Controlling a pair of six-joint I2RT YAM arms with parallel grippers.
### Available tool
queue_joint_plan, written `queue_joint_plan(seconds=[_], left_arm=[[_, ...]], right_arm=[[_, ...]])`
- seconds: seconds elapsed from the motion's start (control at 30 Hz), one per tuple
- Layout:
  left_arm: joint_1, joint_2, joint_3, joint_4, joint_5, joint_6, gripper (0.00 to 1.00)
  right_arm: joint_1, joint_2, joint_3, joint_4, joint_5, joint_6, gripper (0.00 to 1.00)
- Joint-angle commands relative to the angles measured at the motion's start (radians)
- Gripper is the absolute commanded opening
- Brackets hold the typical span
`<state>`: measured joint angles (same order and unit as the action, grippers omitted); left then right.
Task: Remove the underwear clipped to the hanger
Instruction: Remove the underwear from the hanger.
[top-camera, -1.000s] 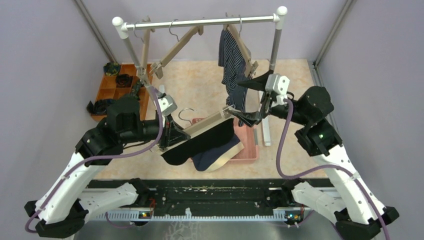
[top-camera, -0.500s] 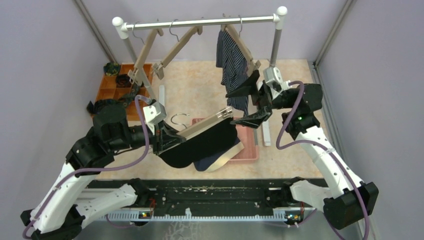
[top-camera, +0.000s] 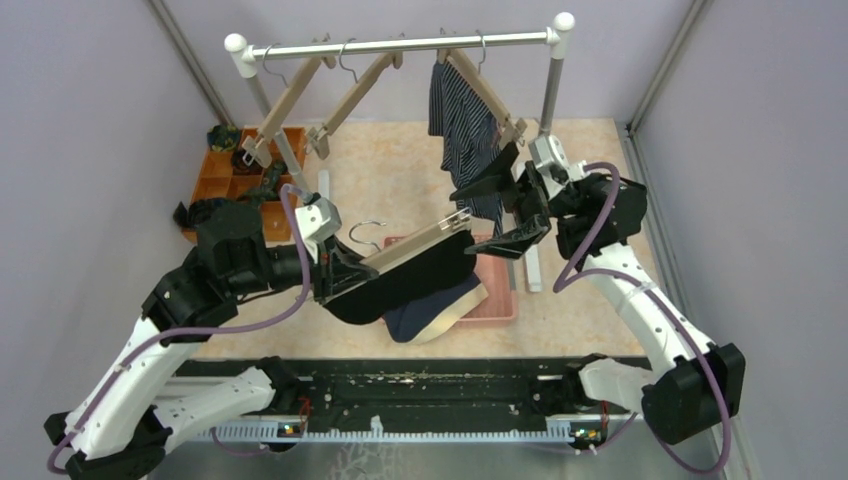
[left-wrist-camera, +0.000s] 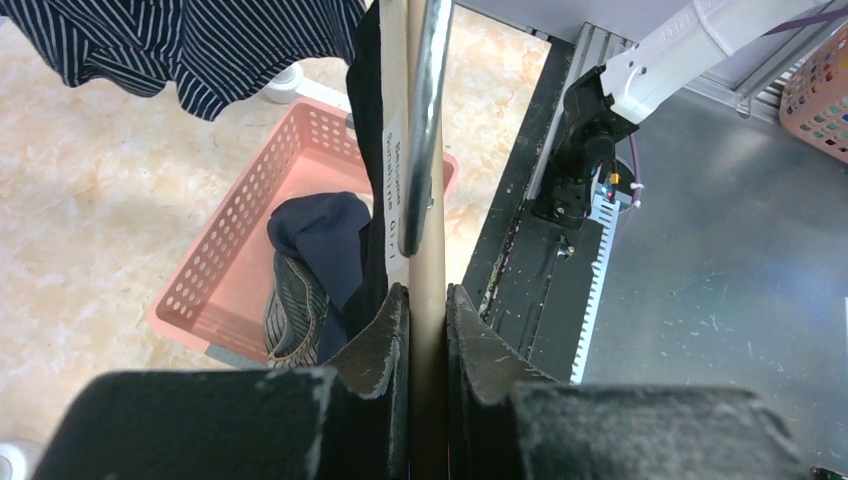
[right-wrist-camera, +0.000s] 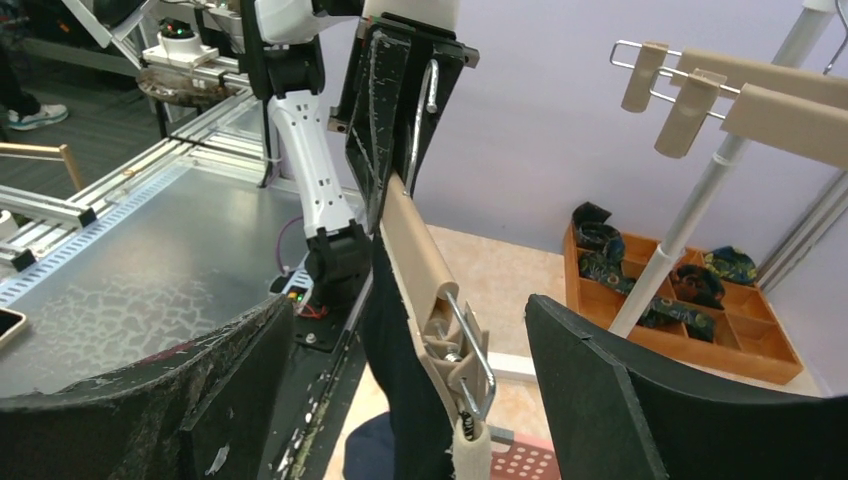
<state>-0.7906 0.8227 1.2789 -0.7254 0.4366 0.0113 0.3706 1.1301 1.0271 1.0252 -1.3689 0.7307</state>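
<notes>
My left gripper (left-wrist-camera: 427, 300) is shut on the wooden bar of a hanger (top-camera: 410, 250), holding it slanted above the pink basket (top-camera: 497, 295). Black underwear (top-camera: 400, 285) hangs from this hanger. My right gripper (top-camera: 495, 210) is open, one finger (right-wrist-camera: 600, 400) on each side of the hanger's end clip (right-wrist-camera: 465, 365) without touching it; the black underwear (right-wrist-camera: 400, 380) hangs just beside the clip. Navy white-striped underwear (top-camera: 460, 120) is clipped to a hanger on the rail (top-camera: 400, 45). Plain navy underwear (left-wrist-camera: 325, 235) and fine-striped underwear (left-wrist-camera: 290, 310) lie in the basket (left-wrist-camera: 240, 240).
Two bare wooden hangers (top-camera: 300, 95) hang on the left of the rail. An orange divided tray (top-camera: 225, 175) with dark rolled cloth bundles sits at the back left. The rail's white right post (top-camera: 548, 95) stands close behind my right gripper.
The right arm has pulled its elbow in and forward while its open gripper stays at the hanger's end. The left arm has shifted slightly, still holding the hanger.
</notes>
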Motion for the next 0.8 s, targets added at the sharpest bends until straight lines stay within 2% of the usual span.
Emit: queue_joint_plan(seconds=[0.0, 0.2, 0.5, 0.77], left_arm=[[-0.004, -0.012, -0.003, 0.059, 0.031, -0.002, 0.00], [-0.004, -0.021, -0.004, 0.061, 0.023, -0.004, 0.00], [-0.004, -0.012, 0.008, 0.083, 0.031, -0.021, 0.00], [-0.004, 0.026, 0.028, 0.105, 0.077, -0.021, 0.00]], right_arm=[[-0.003, 0.036, 0.007, 0.141, 0.001, 0.099, 0.85], [-0.002, 0.063, 0.009, 0.218, 0.003, 0.171, 0.81], [-0.002, 0.060, 0.004, 0.137, 0.017, 0.112, 0.58], [0.005, 0.069, 0.008, 0.087, 0.027, 0.071, 0.56]])
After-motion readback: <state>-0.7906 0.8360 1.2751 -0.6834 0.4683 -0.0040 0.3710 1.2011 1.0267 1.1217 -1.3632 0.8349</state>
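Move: The near clip, at the right end of the hanger that my left hand holds, lies just off my right fingertips: about 2 cm left of that hand point, 1 cm ahead and 1 cm below. Still on my right hand's count, the black underwear hangs roughly 11 cm left, 4 cm back and 8 cm down; the striped underwear is some 16 cm straight ahead, 2 cm lower. From my left hand the clip is about 15 cm right, 6 cm ahead and 3 cm up. I narrow my right fingers around the clip, from wide open to a bit over half open, one finger on its near side and one on its far side. Meanwhile I ease that hand about 1.5 cm forward, down and slightly left, rolling it some 5 degrees. My left hand keeps its pinch on the hanger and, late on, brings it about 1 cm to the right. I can't see my right fingers touching yet. ##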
